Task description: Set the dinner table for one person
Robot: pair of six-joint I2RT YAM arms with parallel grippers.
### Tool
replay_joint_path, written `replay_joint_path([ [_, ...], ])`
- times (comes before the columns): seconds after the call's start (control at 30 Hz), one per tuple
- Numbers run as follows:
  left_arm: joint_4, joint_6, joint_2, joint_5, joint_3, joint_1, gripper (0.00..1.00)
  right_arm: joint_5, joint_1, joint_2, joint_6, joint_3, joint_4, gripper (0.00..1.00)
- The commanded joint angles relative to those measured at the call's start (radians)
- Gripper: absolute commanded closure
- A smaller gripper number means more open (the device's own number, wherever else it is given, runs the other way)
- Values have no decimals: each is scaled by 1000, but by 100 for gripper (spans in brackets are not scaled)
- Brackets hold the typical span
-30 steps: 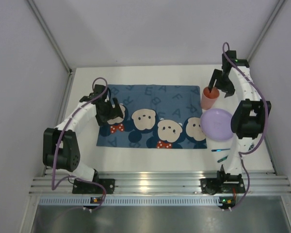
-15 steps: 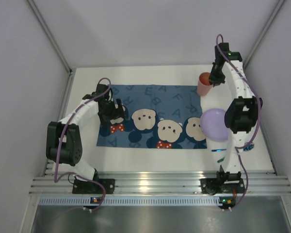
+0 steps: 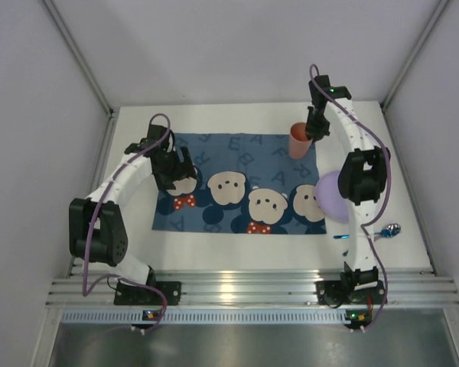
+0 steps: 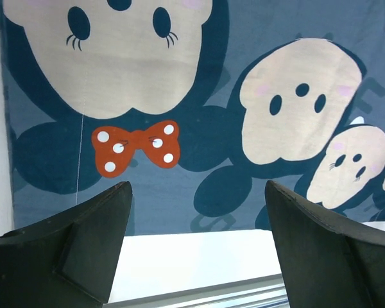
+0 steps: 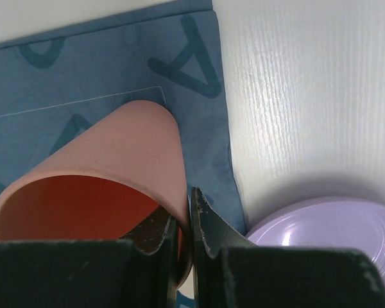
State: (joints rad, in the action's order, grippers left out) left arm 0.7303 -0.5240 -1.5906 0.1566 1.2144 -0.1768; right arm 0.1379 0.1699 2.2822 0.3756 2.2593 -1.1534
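A salmon-pink cup hangs tilted over the back right corner of the blue bear placemat. My right gripper is shut on its rim. In the right wrist view one finger is inside the cup and the other outside, with the gripper pinching the wall. A lilac plate lies on the white dinner table at the placemat's right edge, partly hidden by the right arm. My left gripper hovers open over the placemat's left part, with nothing between its fingers.
A blue utensil lies on the table right of the right arm, and a teal one shows near the plate's front. The plate sits just right of the held cup. White walls enclose the table on three sides.
The right gripper closed on the cup's rim and carried it left from the bare table onto the placemat's back right corner. The left gripper shifted only slightly.
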Motion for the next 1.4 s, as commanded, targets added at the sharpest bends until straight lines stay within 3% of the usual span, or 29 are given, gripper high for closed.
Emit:
replay_joint_path([
  [0.0, 55, 12, 86, -28, 33, -3, 10, 35, 11, 19, -4, 52, -9, 96],
  [0.13, 54, 5, 115, -34, 7, -3, 10, 32, 14, 23, -10, 55, -8, 76],
  [0.17, 54, 5, 122, -37, -1, -3, 10, 22, 17, 20, -18, 55, -8, 65],
  [0.27, 57, 1, 136, -35, -1, -3, 10, 17, 14, -1, -39, 78, -6, 47],
  [0.4, 66, 19, 139, -37, 8, -3, 10, 12, -33, -87, -72, 83, -3, 39],
  [0.5, 69, 28, 141, -43, -1, -3, 10, -3, -120, -208, -64, -38, 27, 31],
  [0.67, 35, 18, 153, -19, -59, -3, 10, -43, -309, -406, -34, -416, 133, 16],
  [0.8, 14, 18, 147, 4, -81, -3, 10, -219, -536, -463, -4, -659, 188, 16],
  [0.9, 12, 32, 138, 0, -82, -3, 10, -308, -631, -495, -29, -802, 241, 18],
  [1.37, -16, 44, 115, 11, -92, -3, 11, -279, -659, -471, -55, -957, 281, 18],
])
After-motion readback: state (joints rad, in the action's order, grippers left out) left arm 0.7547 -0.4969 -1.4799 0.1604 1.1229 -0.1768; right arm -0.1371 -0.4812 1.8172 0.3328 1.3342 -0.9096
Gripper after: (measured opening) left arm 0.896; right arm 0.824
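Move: The right hand pinches the near-right wall of the upright orange cup, whose middle is about 3 cm left, 1 cm ahead and 4 cm below, at the placemat's far right corner. The purple plate lies roughly 16 cm back, 11 cm right and 10 cm below; the cutlery is some 27 cm back and 16 cm right, and the placemat's middle 10 cm back and 22 cm left. From the left hand the cup is about 37 cm right and 15 cm ahead. The right fingers let go of the cup's wall, opening wide after sinking about 1 cm. The hand then lifts slightly, sweeps about 20 cm right and 18 cm back towards the plate, and sinks beside its right edge to end some 6 cm lower, turned about 30 degrees clockwise. The open left hand rises 3 cm over the placemat, then sinks again and eases 3 cm back. ##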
